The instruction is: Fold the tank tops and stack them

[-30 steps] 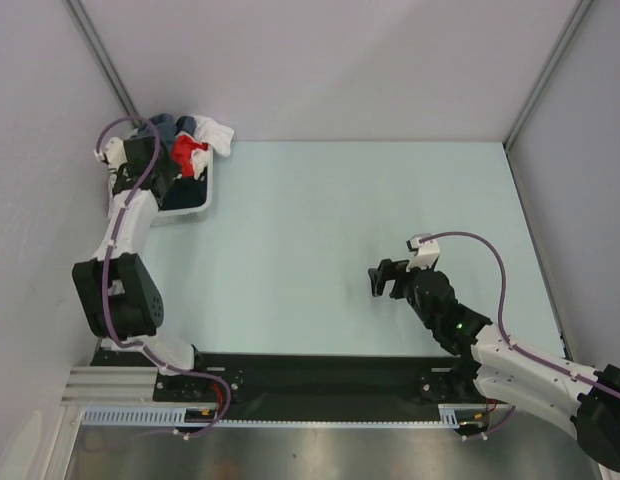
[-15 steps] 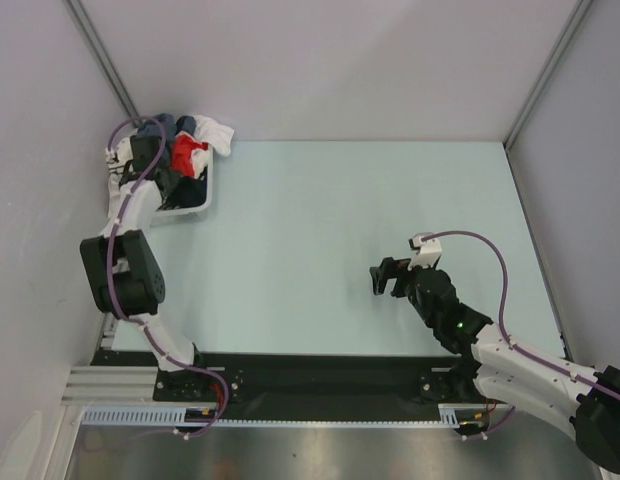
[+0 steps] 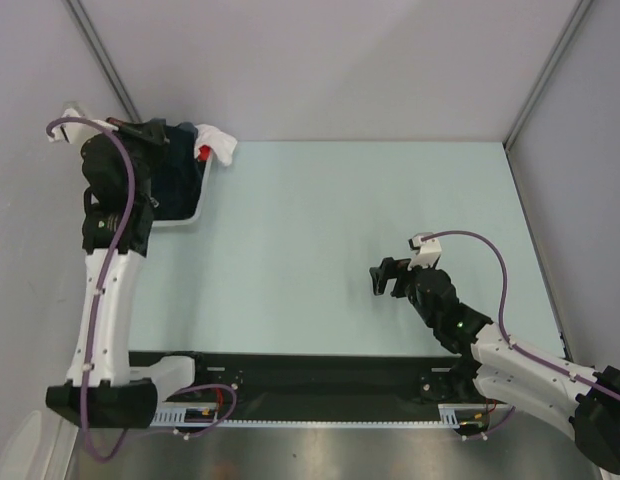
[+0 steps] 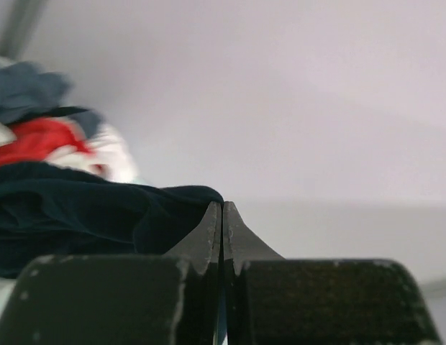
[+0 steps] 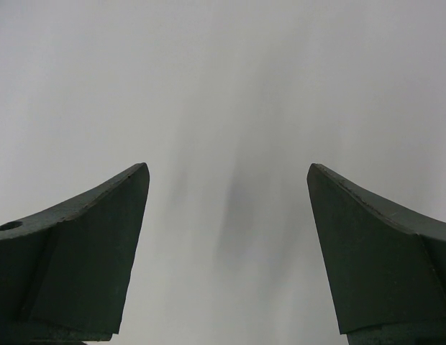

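Note:
A dark navy tank top hangs over the white bin at the table's far left corner. My left gripper is raised above the bin and shut on an edge of this cloth; in the left wrist view the navy fabric runs up to the closed fingertips. Behind it lie a bunched white garment, whose stripes I cannot make out, and a red piece. My right gripper hovers open over the table's right middle, with nothing between its fingers.
Grey walls close the table on the left, back and right. The pale green tabletop stretches between the bin and the right arm. A black rail with the arm bases runs along the near edge.
The left gripper has closed inside the bin and risen, pulling the navy tank top up over the red and white clothes. The right arm has stayed still.

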Controlling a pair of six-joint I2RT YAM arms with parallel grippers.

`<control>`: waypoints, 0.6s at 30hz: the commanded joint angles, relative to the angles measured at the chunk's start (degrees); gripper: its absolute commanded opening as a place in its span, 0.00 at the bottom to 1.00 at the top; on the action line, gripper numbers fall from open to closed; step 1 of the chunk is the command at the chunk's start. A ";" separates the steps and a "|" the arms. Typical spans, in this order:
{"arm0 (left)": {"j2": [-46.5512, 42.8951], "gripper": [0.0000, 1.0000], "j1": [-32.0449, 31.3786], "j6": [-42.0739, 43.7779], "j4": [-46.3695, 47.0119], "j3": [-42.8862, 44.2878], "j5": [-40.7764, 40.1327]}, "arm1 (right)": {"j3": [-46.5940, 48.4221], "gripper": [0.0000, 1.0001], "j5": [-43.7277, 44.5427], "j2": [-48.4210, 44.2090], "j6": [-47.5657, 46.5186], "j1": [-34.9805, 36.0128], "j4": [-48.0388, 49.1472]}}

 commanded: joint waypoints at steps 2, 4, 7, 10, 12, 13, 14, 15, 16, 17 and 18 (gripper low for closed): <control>-8.86 0.00 -9.62 2.03 11.29 9.69 -4.29 | 0.06 0.95 -0.01 -0.43 -0.02 -0.36 1.13; -7.12 0.00 -9.71 4.05 7.44 17.65 -6.91 | 0.15 0.95 -0.01 -0.34 -0.02 -0.44 1.04; -5.18 0.00 -9.71 7.04 4.26 25.67 -7.28 | 0.23 0.95 -0.01 -0.51 0.07 -0.53 0.95; -7.10 0.00 -9.71 6.26 7.86 25.88 -1.49 | 0.15 0.95 -0.10 -0.43 -0.19 -0.53 1.21; -8.07 0.00 -9.71 5.20 10.13 26.23 1.24 | 0.15 0.95 -0.10 -0.16 -0.19 -0.53 1.21; -8.34 0.00 -9.71 5.46 10.24 27.62 0.98 | 0.23 0.95 -0.10 -0.08 -0.19 -0.44 1.13; -8.34 0.00 -9.71 6.16 9.71 28.77 -0.32 | 0.23 0.95 -0.10 -0.07 -0.19 -0.53 0.95; -8.17 0.00 -9.71 6.51 8.23 30.00 -4.43 | 0.32 0.95 -0.01 -0.07 -0.19 -0.62 0.95; -7.82 0.00 -9.71 7.30 7.87 32.01 -5.95 | 0.24 0.94 -0.10 -0.16 -0.19 -0.62 0.95; -7.03 0.00 -9.71 8.96 7.69 32.90 -7.18 | 0.23 0.95 -0.01 -0.25 -0.19 -0.62 0.95; -6.33 0.00 -9.62 9.67 7.17 33.95 -8.93 | 0.15 0.95 -0.10 -0.25 -0.19 -0.62 0.95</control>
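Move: The left hand already grips the navy tank top, whose middle hangs some 15 cm below and about 4 cm ahead and left. The basket lies about 13 cm ahead, 11 cm left and 33 cm below the hand; the white cloth on its far right corner is about 20 cm ahead, 4 cm left and 25 cm below. From the right hand, the navy tank top is about 17 cm ahead, 44 cm left and 15 cm higher. Left hand keeps its pinch, hauling the navy tank top up 25 cm and back 16, fingers tilting up 35 degrees. ##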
